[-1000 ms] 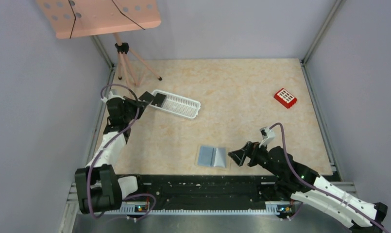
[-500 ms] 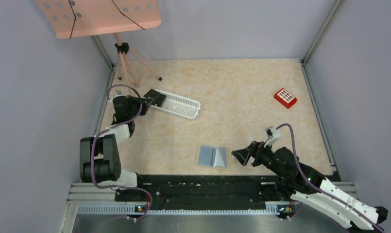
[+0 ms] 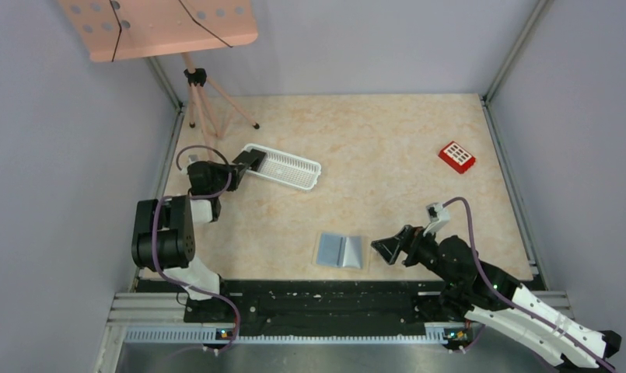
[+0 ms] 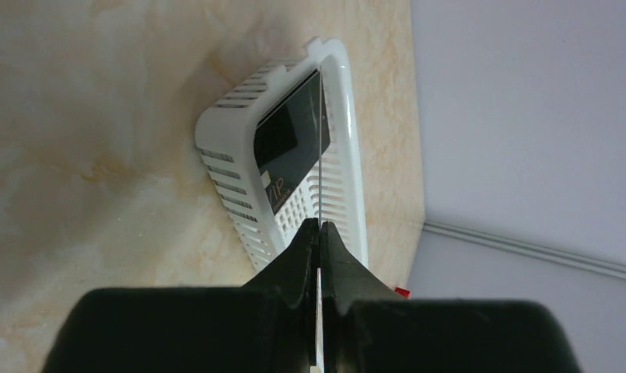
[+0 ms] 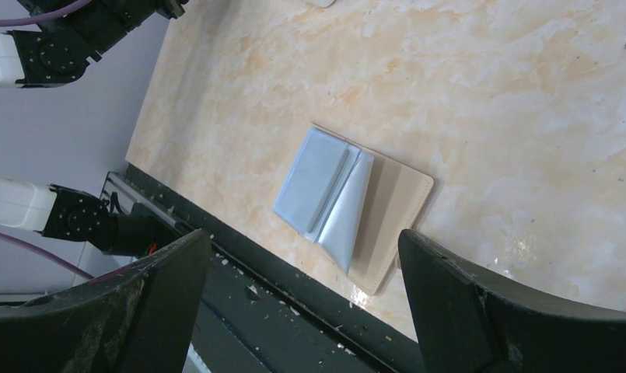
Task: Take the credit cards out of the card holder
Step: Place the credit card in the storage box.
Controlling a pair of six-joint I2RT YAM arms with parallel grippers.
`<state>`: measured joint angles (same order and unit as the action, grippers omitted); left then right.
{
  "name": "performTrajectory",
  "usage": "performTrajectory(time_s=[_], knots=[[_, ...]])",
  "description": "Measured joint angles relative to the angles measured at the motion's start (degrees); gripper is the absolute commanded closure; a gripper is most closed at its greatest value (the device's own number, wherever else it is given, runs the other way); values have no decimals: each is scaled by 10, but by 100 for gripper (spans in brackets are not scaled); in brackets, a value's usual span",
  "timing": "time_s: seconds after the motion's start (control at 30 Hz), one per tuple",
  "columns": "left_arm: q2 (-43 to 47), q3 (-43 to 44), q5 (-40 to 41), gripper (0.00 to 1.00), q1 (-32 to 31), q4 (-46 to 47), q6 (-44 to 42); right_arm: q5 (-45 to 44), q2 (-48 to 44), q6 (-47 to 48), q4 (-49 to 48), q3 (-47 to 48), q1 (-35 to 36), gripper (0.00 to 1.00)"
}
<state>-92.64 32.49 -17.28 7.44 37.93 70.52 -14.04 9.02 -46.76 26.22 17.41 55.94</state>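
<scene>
The card holder point(image 3: 340, 250) lies open near the table's front edge. In the right wrist view the card holder point(image 5: 317, 183) shows a blue half, a raised pale flap and a beige half. My right gripper point(image 3: 381, 250) stands open just to its right, low over the table, with nothing between its fingers point(image 5: 442, 287). My left gripper point(image 3: 251, 162) is shut on a thin card point(image 4: 323, 155), seen edge-on, over the near end of the white slotted basket point(image 4: 348, 140). A dark credit card point(image 4: 290, 148) lies inside that basket.
The white basket point(image 3: 290, 168) sits at the left middle of the table. A red box with white squares point(image 3: 456, 156) lies at the right. A pink stand on a tripod point(image 3: 201, 93) rises at the back left corner. Grey walls close in the table.
The left arm has moved its elbow toward the back of the table and its gripper has edged right over the basket's end, still shut on the card. The right gripper has drawn back slightly from the holder.
</scene>
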Motion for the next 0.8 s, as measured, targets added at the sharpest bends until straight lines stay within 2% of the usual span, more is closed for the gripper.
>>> performTrajectory(time_s=[0.1, 0.37, 0.5, 0.73, 0.8], knots=[[-22, -1, 2, 99, 0, 18, 9, -1, 2, 0, 0, 0, 0, 10], [-45, -1, 2, 90, -1, 42, 16, -5, 5, -8, 0, 0, 0, 11], [-47, -1, 2, 80, -5, 45, 16, -10, 5, -10, 0, 0, 0, 11], [-47, -1, 3, 73, -20, 45, 16, -13, 5, -13, 0, 0, 0, 11], [-47, -1, 4, 67, -24, 45, 16, -13, 5, -15, 0, 0, 0, 11]])
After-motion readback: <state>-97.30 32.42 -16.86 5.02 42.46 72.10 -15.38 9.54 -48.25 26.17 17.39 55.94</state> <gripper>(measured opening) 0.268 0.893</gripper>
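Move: The left hand holds the card out ahead of it by one end. The spot for it, the black cards in the storage box's left end, lies about 7 cm ahead of the hand, 2 cm to the right and 7 cm lower. The box's middle is some 5 cm ahead and 10 cm right, and the stand leg's foot about 5 cm ahead and 10 cm left. From the right hand, those black cards are some 36 cm ahead and 36 cm left. The left hand lets go of the card over the left end of the storage box: it sinks about 1.5 cm towards the black cards lying there, then opens its fingers to roughly a quarter. As they part, the hand shifts about 1.5 cm to the right, level and without turning, the card's near end still between the fingertips. ##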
